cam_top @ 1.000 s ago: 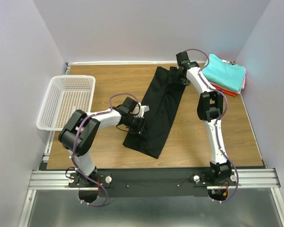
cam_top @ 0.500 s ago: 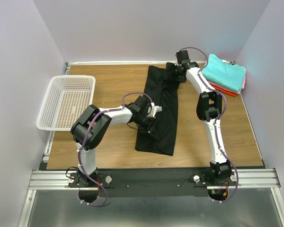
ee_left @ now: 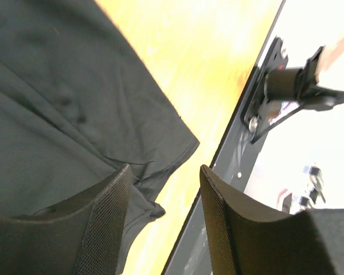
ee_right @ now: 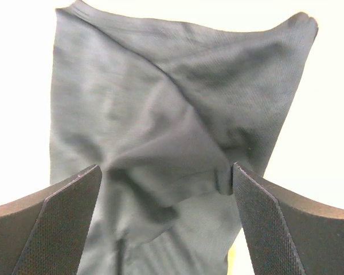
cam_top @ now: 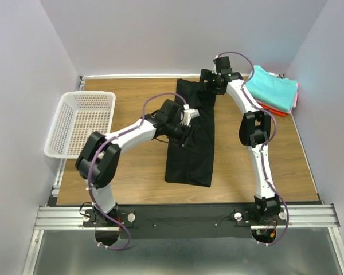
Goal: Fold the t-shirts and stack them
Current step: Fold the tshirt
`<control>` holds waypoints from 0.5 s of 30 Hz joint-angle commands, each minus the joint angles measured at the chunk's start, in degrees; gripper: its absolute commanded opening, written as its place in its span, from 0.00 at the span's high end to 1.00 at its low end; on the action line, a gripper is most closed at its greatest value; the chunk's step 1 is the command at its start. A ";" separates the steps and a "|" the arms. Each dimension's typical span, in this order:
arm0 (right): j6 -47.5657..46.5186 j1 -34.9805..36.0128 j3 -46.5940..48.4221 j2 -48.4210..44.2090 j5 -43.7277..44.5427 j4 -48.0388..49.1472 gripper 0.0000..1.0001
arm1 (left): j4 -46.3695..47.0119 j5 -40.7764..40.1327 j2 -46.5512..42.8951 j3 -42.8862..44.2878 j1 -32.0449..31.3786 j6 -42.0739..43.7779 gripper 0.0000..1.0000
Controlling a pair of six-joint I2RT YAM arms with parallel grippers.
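Note:
The large black t-shirt (cam_top: pixel 195 160) lies as a long narrow strip running from the far edge of the table toward the near edge. My left gripper (cam_top: pixel 182 137) hovers at the strip's left edge near its middle. In the left wrist view the left gripper (ee_left: pixel 164 172) is open, with the black t-shirt (ee_left: pixel 46 86) and its corner beside one finger and nothing pinched. My right gripper (cam_top: pixel 206 87) is over the strip's far end. From the right wrist, the right gripper (ee_right: pixel 166 169) stands wide open above rumpled black t-shirt (ee_right: pixel 132 86). A teal t-shirt (cam_top: pixel 271 87) tops a folded stack over a red-orange one (cam_top: pixel 273 109).
A white lattice basket (cam_top: pixel 80 123) sits at the table's left edge. The folded stack fills the far right corner, with a pink edge (cam_top: pixel 296 101) showing. A metal rail (cam_top: pixel 183 217) with both arm bases runs along the near edge. Purple walls close in on three sides.
The left gripper has shifted a little toward the shirt's far end, and the strip now lies straighter. The right gripper has opened wider at the far end.

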 commanded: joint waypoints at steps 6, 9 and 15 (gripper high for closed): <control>-1.82 0.13 -13.38 -19.51 0.28 3.46 0.00 | -6.94 -9.16 -10.80 -3.36 8.53 3.63 0.40; -1.56 0.21 -22.89 -27.68 -0.43 3.46 0.00 | -8.44 -12.41 -13.08 -7.40 10.11 4.15 0.40; 0.81 1.70 -50.50 -43.83 -0.95 2.84 0.03 | -10.46 -14.89 -17.13 -14.25 10.30 4.86 0.40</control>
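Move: The t-shirt lies as a black lengthwise strip, and its near end is the likely next grip. The near-left corner is about 16 cm back, 10 cm left of the left hand and 9 cm below; the near-right corner is 19 cm back, 10 cm right. From the right hand, that near-right corner is roughly 55 cm straight back and 5 cm lower; the far end is 5 cm left, 1 cm ahead, and the folded stack 32 cm right, 4 cm back. The right hand, wide open, climbs some 15 cm off the t-shirt's far end, then sweeps back about 12 cm towards the near end, just starting to sink. The left hand, also open and empty, arcs about 10 cm left, from above the strip to its left edge, rising and coming down again while the wrist turns some 15 degrees counter-clockwise. ##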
